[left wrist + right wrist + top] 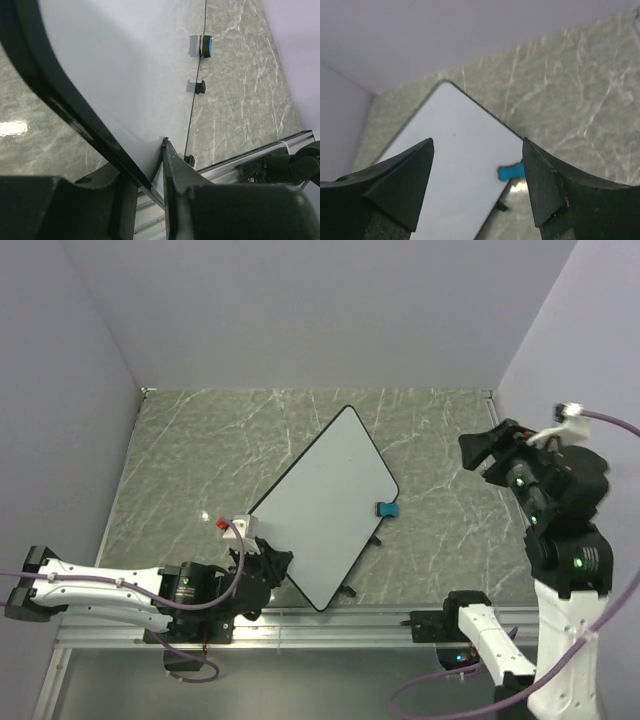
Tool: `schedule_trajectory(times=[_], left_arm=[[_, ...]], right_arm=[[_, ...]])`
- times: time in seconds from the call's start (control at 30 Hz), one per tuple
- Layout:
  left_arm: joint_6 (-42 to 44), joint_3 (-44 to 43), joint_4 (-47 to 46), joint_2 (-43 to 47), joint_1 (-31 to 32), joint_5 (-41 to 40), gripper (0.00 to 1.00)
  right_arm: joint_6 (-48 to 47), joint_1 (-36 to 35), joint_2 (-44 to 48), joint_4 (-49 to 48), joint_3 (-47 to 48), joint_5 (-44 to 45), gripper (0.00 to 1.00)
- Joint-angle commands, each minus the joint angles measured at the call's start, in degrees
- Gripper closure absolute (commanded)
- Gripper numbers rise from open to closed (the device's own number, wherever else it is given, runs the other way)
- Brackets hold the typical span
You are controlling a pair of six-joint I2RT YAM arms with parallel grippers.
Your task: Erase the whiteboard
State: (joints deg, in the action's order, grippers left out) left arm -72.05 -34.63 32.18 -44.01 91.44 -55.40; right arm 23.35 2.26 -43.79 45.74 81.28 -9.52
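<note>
The whiteboard (pixel 320 505) is held up diagonally over the marbled table, its white face bare except for a tiny speck. My left gripper (pixel 262 562) is shut on the board's near left edge. In the left wrist view the black rim (pixel 60 100) runs between the fingers of the left gripper (pixel 142 170), and the whiteboard (pixel 125 65) stretches away from them. A small blue eraser (pixel 387 509) sits at the board's right edge. My right gripper (pixel 480 450) hangs open above the table's right side, holding nothing. From the right wrist, the right gripper (pixel 478 145) frames the whiteboard (pixel 455 165) and the eraser (pixel 511 171) far below.
Two small black feet (pixel 376 539) stick out of the board's right edge, one beside the eraser (pixel 205 46). An aluminium rail (pixel 330 620) runs along the table's near edge. Lilac walls close off the left, back and right.
</note>
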Motion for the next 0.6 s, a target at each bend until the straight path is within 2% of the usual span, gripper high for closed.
schedule_trajectory(times=[0.0,0.07,0.1,0.13,0.2,0.27,0.37,0.57], left_arm=[[7.28,-0.35,5.43,-1.34,0.06,1.87,1.00],[6.84,-0.96,6.22,-2.13,0.06,1.26,1.00],[6.14,-1.14,7.09,-2.31,0.06,1.26,1.00],[5.87,-1.23,7.45,-2.40,0.06,1.08,1.00],[5.96,-1.14,7.11,-2.31,0.06,1.17,1.00],[5.70,-1.05,7.28,-2.05,0.06,0.73,1.00],[4.90,-1.14,7.98,-1.96,0.06,0.20,1.00],[1.83,-1.49,10.79,-1.96,-0.03,-0.85,1.00]], right_arm=[[-4.47,-8.39,-6.90,7.09,-6.97,8.90,0.23],[-1.13,-17.41,-9.19,5.77,-10.86,18.19,0.23],[-0.33,-25.99,-10.60,5.33,-13.75,20.92,0.23],[0.28,-30.26,-12.70,5.50,-14.56,23.99,0.23],[2.83,-39.29,-21.13,6.99,-14.04,26.99,0.23],[5.19,-42.15,-28.50,8.05,-13.08,28.67,0.22],[7.05,-43.31,-33.62,5.86,-13.59,25.26,0.22],[7.14,-42.52,-38.99,2.52,-16.84,19.55,0.21]])
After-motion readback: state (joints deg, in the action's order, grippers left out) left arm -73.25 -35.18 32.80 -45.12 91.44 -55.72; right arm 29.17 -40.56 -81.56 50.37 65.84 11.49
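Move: The blue eraser lies at the whiteboard's right edge, about 38 cm below my right hand, roughly 4 cm ahead and 8 cm to the left. The board's middle is some 12 cm left of the eraser and level with it; a black board clip sits about 6 cm back from the eraser and 2 cm to its left. From my left hand, the eraser is some 15 cm ahead, 20 cm right and 13 cm lower. I swoop my right hand down about 30 cm and left some 15 cm towards the eraser, easing off as it nears the board's right edge, slightly to the eraser's left. On the way the wrist tips the open fingers steeply down, swinging counter-clockwise and dipping its left side. My left hand stays put, still gripping the board's near-left edge. ##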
